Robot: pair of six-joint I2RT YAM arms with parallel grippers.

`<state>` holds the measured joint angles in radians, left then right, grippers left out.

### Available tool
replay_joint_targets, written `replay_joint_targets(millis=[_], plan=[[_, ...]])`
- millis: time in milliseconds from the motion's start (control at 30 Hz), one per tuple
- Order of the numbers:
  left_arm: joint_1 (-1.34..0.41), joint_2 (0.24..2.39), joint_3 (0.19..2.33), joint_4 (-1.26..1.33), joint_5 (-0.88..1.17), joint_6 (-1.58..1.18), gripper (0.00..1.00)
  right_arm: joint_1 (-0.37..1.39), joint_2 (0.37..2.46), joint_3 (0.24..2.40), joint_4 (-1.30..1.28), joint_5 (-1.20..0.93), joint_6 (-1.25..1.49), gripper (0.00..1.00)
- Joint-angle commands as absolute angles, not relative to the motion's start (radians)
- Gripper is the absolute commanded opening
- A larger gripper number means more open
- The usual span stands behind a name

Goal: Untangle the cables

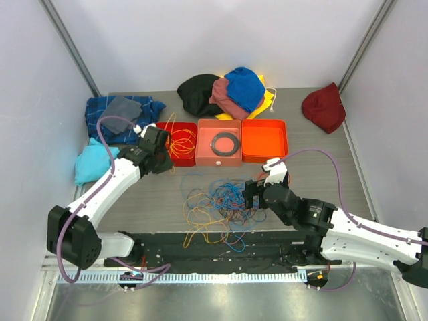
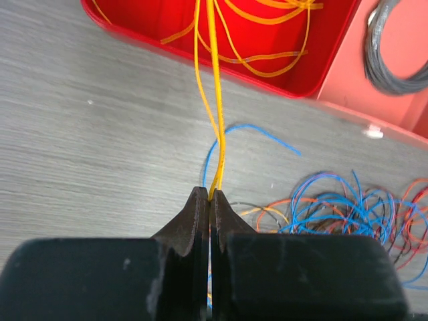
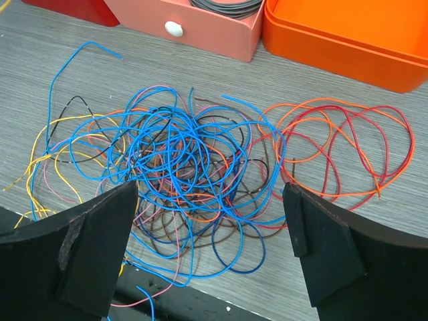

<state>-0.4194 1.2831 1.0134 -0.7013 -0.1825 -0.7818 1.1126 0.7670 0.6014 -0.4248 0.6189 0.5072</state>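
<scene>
A tangle of thin cables [image 1: 217, 200] in blue, orange, red, brown and yellow lies on the table in front of the trays. My left gripper [image 1: 167, 162] hangs at the front of the red tray [image 1: 189, 162], shut on a yellow cable [image 2: 217, 100]. From the fingertips [image 2: 210, 194] that cable runs taut into the tray, where more yellow loops [image 1: 180, 142] lie. My right gripper [image 1: 253, 194] stands open at the tangle's right edge. Its wrist view shows the blue knot [image 3: 180, 160] between the wide-apart fingers [image 3: 210, 200], and orange and red loops [image 3: 334, 147] to the right.
A salmon tray [image 1: 231, 161] holds a black ring [image 1: 213, 142]; an orange tray [image 1: 264, 140] stands right of it. Clothes lie at the back: a mixed pile [image 1: 227, 93], a dark red cloth [image 1: 324, 107], blue cloths [image 1: 120, 117] at the left. A black strip [image 1: 267, 242] edges the table front.
</scene>
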Motion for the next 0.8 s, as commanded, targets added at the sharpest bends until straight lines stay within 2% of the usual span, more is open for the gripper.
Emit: replay_joint_targets(millis=[0,300,600,700,733,767], plan=[[-0.417,1.316,1.143,-0.67,-0.317,-0.739,0.0,1.114,0.775,0.606,-0.377,0.634,0.52,1.0],[-0.353,1.551,1.367,-0.493,-0.405,-0.712,0.0,1.114,0.75,0.615,-0.41,0.647,0.52,1.0],[-0.351,1.758,1.391,-0.416,-0.396,-0.712,0.0,1.114,0.752,0.612,-0.42,0.658,0.515,1.0],[-0.351,1.763,1.388,-0.422,-0.406,-0.707,0.34,1.112,0.768,0.62,-0.419,0.661,0.509,0.99],[-0.35,1.753,1.384,-0.422,-0.413,-0.693,0.54,1.114,0.779,0.623,-0.417,0.661,0.506,1.0],[-0.351,1.731,1.384,-0.422,-0.423,-0.684,0.65,1.114,0.782,0.624,-0.416,0.661,0.505,1.0]])
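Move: The yellow cable is already pinched in the left gripper, with two strands running forward into the red box. That box's middle lies about 18 cm ahead of this hand, 3 cm to its left and 10 cm below. The pink tray stands roughly 18 cm ahead and 16 cm right, and the cable tangle some 7 cm back and 21 cm right. From the idle right gripper, the red box is about 23 cm ahead and 32 cm left. Swing the left gripper forward about 15 cm in an arc, still pinching the yellow cable: rise some 6 cm on the way in towards the red box, then sink about 9 cm over it. Tilt the fingers slightly more forward as you go, and near the end of the descent open them to about half to let the strand go. ##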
